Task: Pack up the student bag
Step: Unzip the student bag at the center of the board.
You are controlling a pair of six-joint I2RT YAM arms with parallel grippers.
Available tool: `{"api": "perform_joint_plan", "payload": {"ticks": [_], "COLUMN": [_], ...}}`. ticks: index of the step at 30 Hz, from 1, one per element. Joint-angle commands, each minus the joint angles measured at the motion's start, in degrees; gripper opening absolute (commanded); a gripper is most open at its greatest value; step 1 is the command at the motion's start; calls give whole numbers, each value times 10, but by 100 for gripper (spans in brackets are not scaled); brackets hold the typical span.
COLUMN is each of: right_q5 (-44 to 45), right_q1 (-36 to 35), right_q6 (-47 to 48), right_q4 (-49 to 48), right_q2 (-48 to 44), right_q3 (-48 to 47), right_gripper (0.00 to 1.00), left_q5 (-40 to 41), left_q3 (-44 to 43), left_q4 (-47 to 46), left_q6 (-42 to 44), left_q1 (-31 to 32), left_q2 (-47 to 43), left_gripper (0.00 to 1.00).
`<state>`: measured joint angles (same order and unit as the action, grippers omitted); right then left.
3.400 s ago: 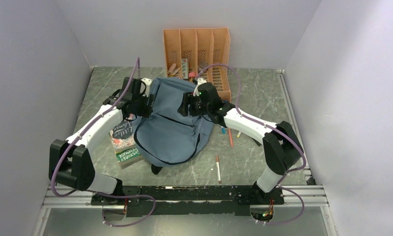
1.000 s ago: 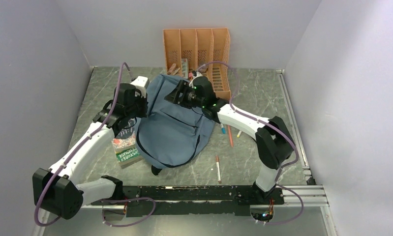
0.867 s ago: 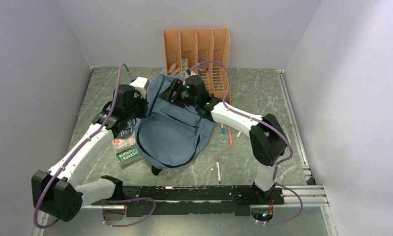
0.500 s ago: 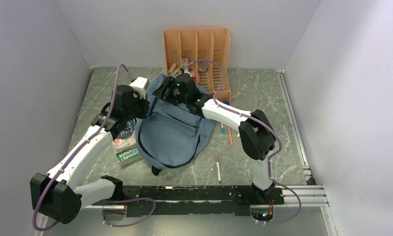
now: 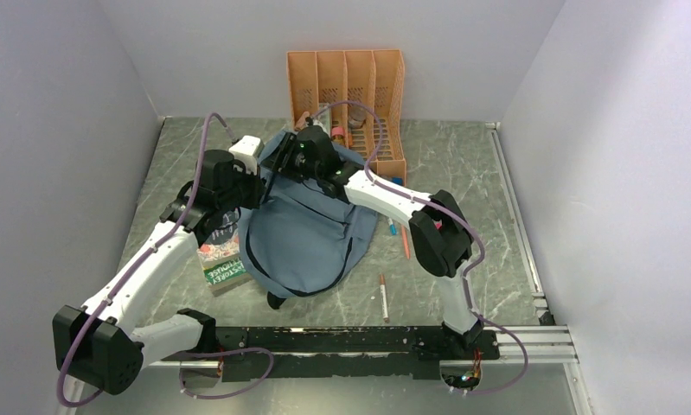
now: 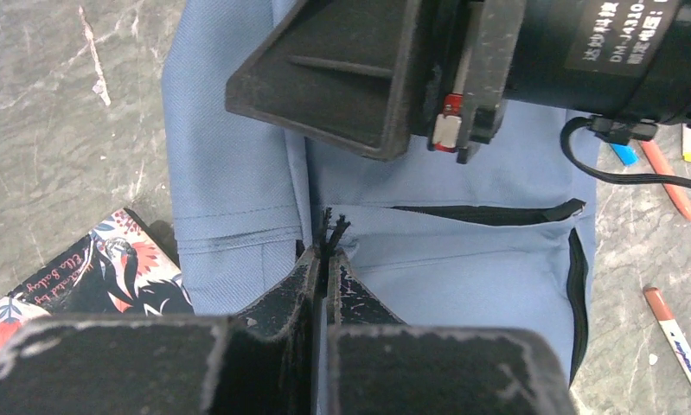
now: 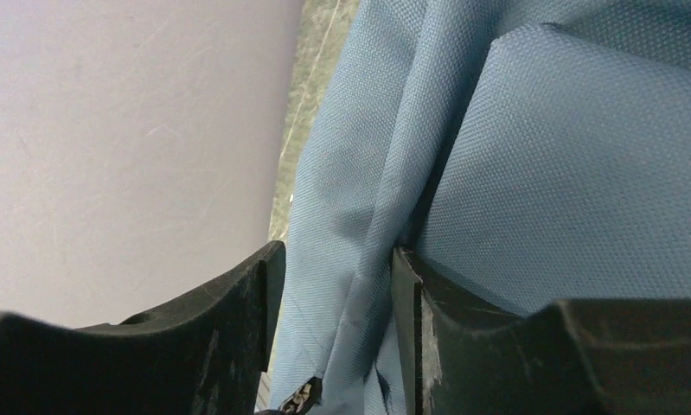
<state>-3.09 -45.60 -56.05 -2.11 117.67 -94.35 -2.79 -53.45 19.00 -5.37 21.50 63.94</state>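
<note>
The student bag (image 5: 303,233), dusty blue with black zip trim, lies flat in the middle of the table. My left gripper (image 5: 257,184) is at its upper left edge. In the left wrist view the left gripper (image 6: 327,255) is shut on a black zip pull (image 6: 333,226) at the end of the bag's (image 6: 463,277) pocket zip. My right gripper (image 5: 278,161) reaches across the bag's top end, close to the left one. In the right wrist view the right gripper (image 7: 337,259) has its jaws apart, with a raised fold of the bag (image 7: 566,156) between them.
An orange file organizer (image 5: 346,86) stands at the back wall, just behind the bag. Two books (image 5: 219,255) lie beside the bag's left side. Pens (image 5: 383,296) and markers (image 5: 405,242) are scattered to its right. The right arm's wrist (image 6: 393,69) hangs just to the right of the left gripper.
The right arm has swung left across the bag's top toward the left gripper, and its jaws have narrowed round the fabric fold. The left gripper has shut and risen a little.
</note>
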Motion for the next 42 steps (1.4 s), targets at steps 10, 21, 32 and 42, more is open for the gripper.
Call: {"api": "perform_joint_plan", "payload": {"ticks": [10, 21, 32, 42], "right_q5": [25, 98, 239, 313], "right_q1": [-7, 16, 26, 73], "right_q6": [36, 35, 51, 17], "right_q4": [73, -26, -72, -105], "right_q2": [64, -26, -180, -232], "right_q3": [-82, -9, 63, 121], "right_gripper": [25, 0, 0, 0], "left_q5": [-32, -28, -42, -8], "left_q3": [-2, -10, -85, -78], "left_q4": [-38, -25, -9, -10], "left_q6": [4, 1, -5, -6], "left_q1": [4, 4, 4, 5], "left_q2": [-22, -40, -41, -58], "left_gripper": [5, 5, 5, 5]}}
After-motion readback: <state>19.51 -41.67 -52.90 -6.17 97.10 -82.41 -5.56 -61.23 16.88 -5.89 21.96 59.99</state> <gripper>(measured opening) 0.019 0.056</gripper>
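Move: The bag's far-left fabric ridge runs just under the right hand's open fingers, about 1 cm ahead, sideways level and 3 cm below. The zip pull is roughly 9 cm back and 4 cm left of that hand, at its height; the orange rack's middle lies some 5 cm ahead, 17 cm right and 8 cm below. From the left hand, already closed on the zip pull, the ridge is about 10 cm ahead, 4 cm right, roughly level. The bag's far-left ridge is pinched as the right hand sinks about 3 cm and shuts its fingers on it, then pulled up and to the right, finally slightly forward, some 14 cm up and 13 cm right, turning about 25 degrees clockwise. The left hand keeps its grip on the zip pull, waits, then follows upward about 9 cm, fingers tilting up. ##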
